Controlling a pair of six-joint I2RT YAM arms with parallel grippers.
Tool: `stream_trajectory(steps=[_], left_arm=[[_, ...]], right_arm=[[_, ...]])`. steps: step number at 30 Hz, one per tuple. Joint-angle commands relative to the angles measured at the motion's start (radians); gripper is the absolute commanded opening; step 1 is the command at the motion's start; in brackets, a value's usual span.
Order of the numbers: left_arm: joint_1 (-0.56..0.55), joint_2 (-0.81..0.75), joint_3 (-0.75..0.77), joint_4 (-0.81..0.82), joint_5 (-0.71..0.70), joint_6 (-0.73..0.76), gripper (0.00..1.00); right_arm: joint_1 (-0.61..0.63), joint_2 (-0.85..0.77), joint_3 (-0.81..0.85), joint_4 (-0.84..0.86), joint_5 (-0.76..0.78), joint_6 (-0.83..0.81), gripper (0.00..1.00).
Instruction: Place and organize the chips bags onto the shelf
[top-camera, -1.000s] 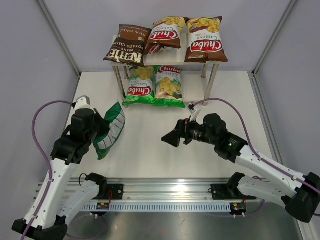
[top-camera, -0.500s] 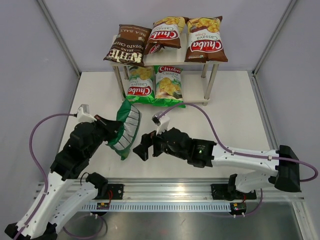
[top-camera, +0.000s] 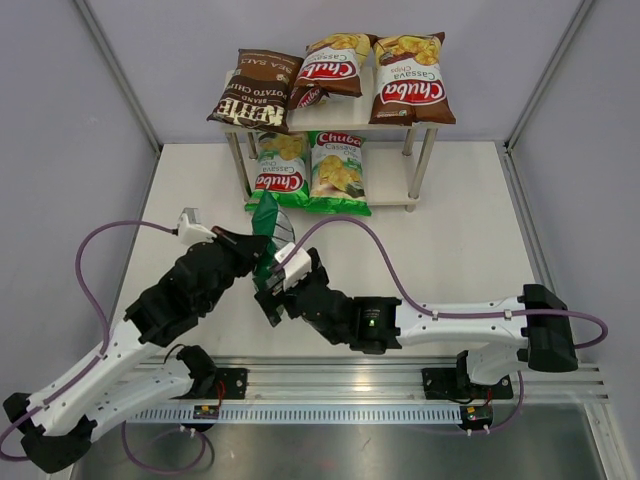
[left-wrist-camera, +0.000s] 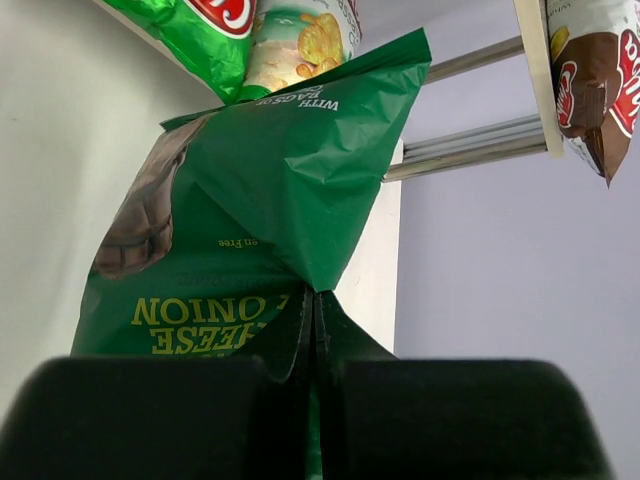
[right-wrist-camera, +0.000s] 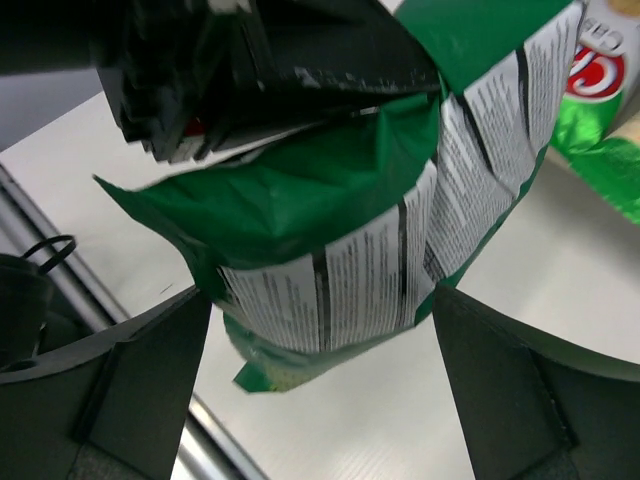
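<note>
My left gripper (top-camera: 256, 262) is shut on a fold of the dark green chips bag (top-camera: 266, 226), which hangs above the table in front of the shelf (top-camera: 392, 178). In the left wrist view the jaws (left-wrist-camera: 316, 330) pinch the bag (left-wrist-camera: 260, 220) tightly. My right gripper (right-wrist-camera: 320, 300) is open, its fingers (right-wrist-camera: 150, 370) standing wide on either side of the bag's lower end (right-wrist-camera: 350, 260), apart from it. The shelf's top board carries a Kettle bag (top-camera: 255, 90) and two brown Chuba bags (top-camera: 333, 65). Two green Chuba bags (top-camera: 281, 170) lie on the lower board.
The right part of the lower board is bare, between thin metal legs (top-camera: 424, 170). Grey walls close in the table on three sides. Purple cables (top-camera: 350, 225) loop over the table near both arms. The rail with the arm bases (top-camera: 330, 385) runs along the near edge.
My left arm has carried the green bag right and toward the table's middle. My right arm has swung left, bringing its open jaws around the bag's lower end.
</note>
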Motion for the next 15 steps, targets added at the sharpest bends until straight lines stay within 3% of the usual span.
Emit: stream_trajectory(steps=[1,6,11,13,15], left_arm=[[-0.059,0.029,0.085,0.148,-0.114,-0.044,0.00],[-0.122,0.049,0.099,0.172,-0.162,-0.056,0.00],[-0.191,0.064,0.105,0.203,-0.169,-0.061,0.00],[-0.226,0.069,0.102,0.212,-0.188,-0.063,0.00],[-0.243,0.072,0.102,0.212,-0.201,-0.058,0.00]], right_arm=[[0.001,-0.004,0.027,0.112,0.107,-0.145,0.99],[-0.001,-0.046,-0.007,0.178,0.069,-0.225,1.00],[-0.013,-0.040,-0.024,0.264,0.169,-0.273,0.97],[-0.031,-0.050,-0.036,0.267,0.164,-0.250,0.88],[-0.036,-0.069,-0.056,0.290,0.164,-0.242,0.63]])
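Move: Held in the left fingers, the dark green chips bag has its middle about 2 cm ahead of the left hand and 6 cm below it. The open right gripper waits some 6 cm back, 3 cm right and 4 cm lower; from it the bag's middle is about 5 cm ahead and 4 cm left, level in height. From the left hand, the left green Chuba bag is some 30 cm ahead, 2 cm left and 18 cm below; the right one stands 16 cm right, equally far ahead and down. Bringing the dark green bag to the right gripper, the left hand keeps its pinch and carries it about 4 cm right while rising some 3 cm and easing slightly back. The right hand rises and reaches forward about 3 cm each, drifting right, tips its fingers up by some 10 degrees around the bag's near end, and only at the last starts to close them, still well open. ##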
